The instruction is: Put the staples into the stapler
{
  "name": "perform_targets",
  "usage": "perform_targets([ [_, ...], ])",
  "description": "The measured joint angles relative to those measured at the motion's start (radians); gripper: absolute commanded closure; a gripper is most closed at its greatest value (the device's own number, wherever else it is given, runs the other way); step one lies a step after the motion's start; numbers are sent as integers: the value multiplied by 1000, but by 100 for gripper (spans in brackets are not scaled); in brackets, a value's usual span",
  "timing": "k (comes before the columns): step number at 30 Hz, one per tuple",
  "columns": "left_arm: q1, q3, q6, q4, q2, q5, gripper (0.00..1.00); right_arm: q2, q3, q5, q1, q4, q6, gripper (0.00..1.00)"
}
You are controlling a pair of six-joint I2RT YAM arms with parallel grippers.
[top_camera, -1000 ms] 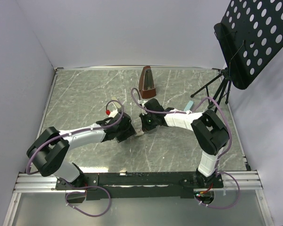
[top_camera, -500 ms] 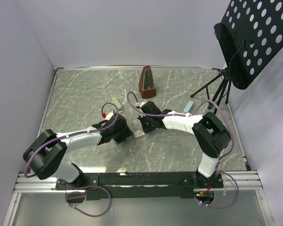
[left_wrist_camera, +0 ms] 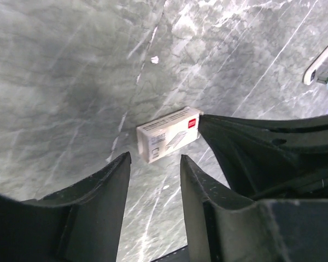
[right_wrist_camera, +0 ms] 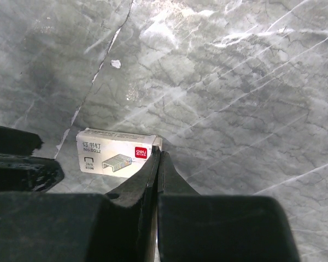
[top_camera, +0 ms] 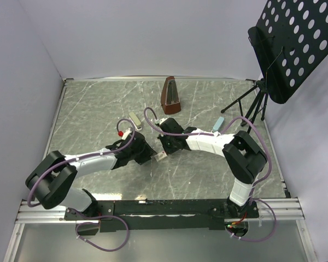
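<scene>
The staples box (top_camera: 160,156) is small and white with a red logo. It is held just above the marble table, also seen in the left wrist view (left_wrist_camera: 168,134) and the right wrist view (right_wrist_camera: 115,153). My left gripper (top_camera: 150,155) (left_wrist_camera: 154,158) is open, its fingertips just short of the box's free end, with nothing between them. My right gripper (top_camera: 163,149) (right_wrist_camera: 157,150) is shut, its tip holding the box's logo end. A light-blue stapler (top_camera: 219,123) (left_wrist_camera: 322,65) lies apart, to the right.
A brown metronome (top_camera: 171,97) stands at the back centre. A small pale oblong object (top_camera: 135,119) lies behind the left gripper. A black perforated music stand (top_camera: 292,43) on a tripod (top_camera: 250,103) fills the back right corner. Walls close in the table's left and rear.
My left arm has drawn back a little to the left and its jaws have narrowed. My right gripper has shifted left, staying shut on the box's end.
</scene>
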Motion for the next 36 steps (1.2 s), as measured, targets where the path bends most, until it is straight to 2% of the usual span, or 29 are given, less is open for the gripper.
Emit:
perform_targets([
  [5,0,-1,-34,55,57,30,61,0,6,3,5,-9,11,100],
  [11,0,-21,-63,119,117,73,65,0,6,3,5,-13,21,100],
  [21,0,-26,-76,161,126,86,75,0,6,7,5,-17,25,100],
  [27,0,-34,-79,165,126,87,91,0,6,10,5,-18,24,100],
  [28,0,-35,-80,166,126,87,99,0,6,15,5,-20,25,100],
  [36,1,-62,-92,204,112,92,99,0,6,47,6,-29,25,100],
])
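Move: The staples box lies about 4 cm to the right of the left gripper's fingertips, level with them front to back and some 3 cm lower. From the right gripper the box's middle is roughly 3 cm left, 1 cm back and 1 cm down. The olive stapler lies about 15 cm ahead and 7 cm left of the left hand, and the metronome stands about 21 cm ahead and 7 cm right of it. Bring the left gripper down and to the right, about 2 cm each way, onto the near-left end of the staples box, tilting the wrist slightly. Then hold there and shut the half-open fingers completely at that end's corner. Keep the right gripper shut at the box's other end, easing it about half a centimetre right at the last. ##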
